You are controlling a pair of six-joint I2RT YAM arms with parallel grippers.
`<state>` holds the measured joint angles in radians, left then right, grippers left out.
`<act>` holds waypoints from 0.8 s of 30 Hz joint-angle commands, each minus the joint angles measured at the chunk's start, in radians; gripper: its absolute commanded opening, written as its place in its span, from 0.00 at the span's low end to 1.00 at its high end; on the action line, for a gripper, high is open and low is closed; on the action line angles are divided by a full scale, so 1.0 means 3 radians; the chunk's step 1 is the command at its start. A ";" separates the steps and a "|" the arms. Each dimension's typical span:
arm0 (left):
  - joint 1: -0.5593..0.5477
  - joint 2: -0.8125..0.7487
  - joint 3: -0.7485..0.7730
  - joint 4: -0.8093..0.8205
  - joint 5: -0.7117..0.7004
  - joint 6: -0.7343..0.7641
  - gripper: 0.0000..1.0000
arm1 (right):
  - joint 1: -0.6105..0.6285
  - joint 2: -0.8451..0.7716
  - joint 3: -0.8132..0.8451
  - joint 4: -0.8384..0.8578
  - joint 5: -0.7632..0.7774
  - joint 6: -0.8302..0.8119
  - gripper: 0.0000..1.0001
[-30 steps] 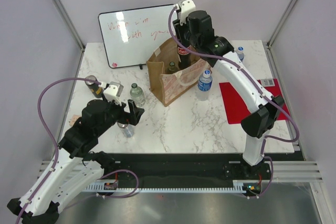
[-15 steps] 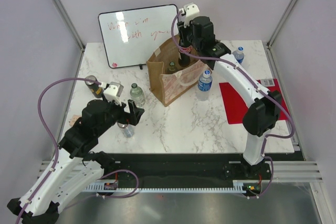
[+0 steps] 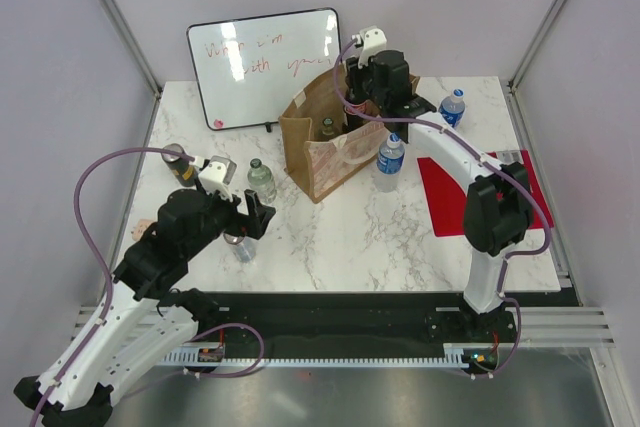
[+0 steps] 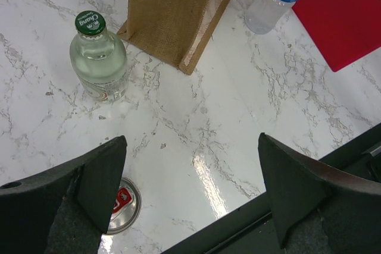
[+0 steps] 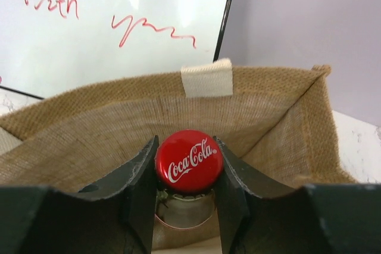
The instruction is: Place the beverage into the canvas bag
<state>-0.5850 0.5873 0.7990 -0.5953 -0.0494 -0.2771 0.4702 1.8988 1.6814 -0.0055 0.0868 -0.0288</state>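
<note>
The tan canvas bag (image 3: 318, 147) stands at the middle back of the table; its inside wall fills the right wrist view (image 5: 107, 129). My right gripper (image 3: 352, 102) is down in the bag's mouth, shut on the neck of a Coca-Cola bottle with a red cap (image 5: 189, 160). Another bottle top (image 3: 327, 127) shows inside the bag. My left gripper (image 4: 190, 191) is open and empty, well above the table near the front left. A green-capped clear bottle (image 4: 97, 57) stands beside the bag's left corner (image 4: 169, 16).
A white board with red writing (image 3: 265, 65) leans behind the bag. Blue-labelled water bottles stand right of the bag (image 3: 390, 159) and at the back right (image 3: 452, 107). A red mat (image 3: 470, 192) lies on the right. Two cans (image 4: 122, 205), one of them dark, stand on the left.
My right gripper has moved down and slightly right, lowering the Coca-Cola bottle into the bag. The left arm has not moved.
</note>
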 commanded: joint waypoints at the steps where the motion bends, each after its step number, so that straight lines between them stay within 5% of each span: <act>1: -0.0013 0.0011 -0.0009 0.0143 0.0027 0.0121 0.98 | -0.0023 -0.0086 0.0123 0.0995 -0.0202 0.0207 0.00; 24: -0.0008 0.0031 -0.0004 0.0138 0.0032 0.0121 0.98 | 0.0069 0.0144 -0.0445 0.1532 -0.0478 0.0347 0.00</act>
<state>-0.5850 0.5922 0.7971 -0.5949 -0.0471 -0.2771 0.4744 1.9636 1.5318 0.2420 -0.0113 0.0498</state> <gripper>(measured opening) 0.979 0.436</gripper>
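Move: The Coca-Cola bottle hangs upright in my right hand, gripped just under the cap, already partly inside the canvas bag. The bag's middle is about 2 cm back, 2 cm to the left and 11 cm below. Inside it the green-capped bottle stands some 4 cm back, 5 cm left and 15 cm below; outside, the water bottle is roughly 10 cm back and 9 cm right. From my left hand the bag is about 31 cm ahead and 19 cm right. With my right hand I keep my pinch on the Coca-Cola bottle's neck, ease it up and forward by barely 1 cm, then lower it about 6 cm deeper into the bag while drifting some 3 cm left towards the green-capped bottle. My wrist rolls slightly, left side up, and swings about 5 degrees counter-clockwise; the descent stops before the leftward drift does. ##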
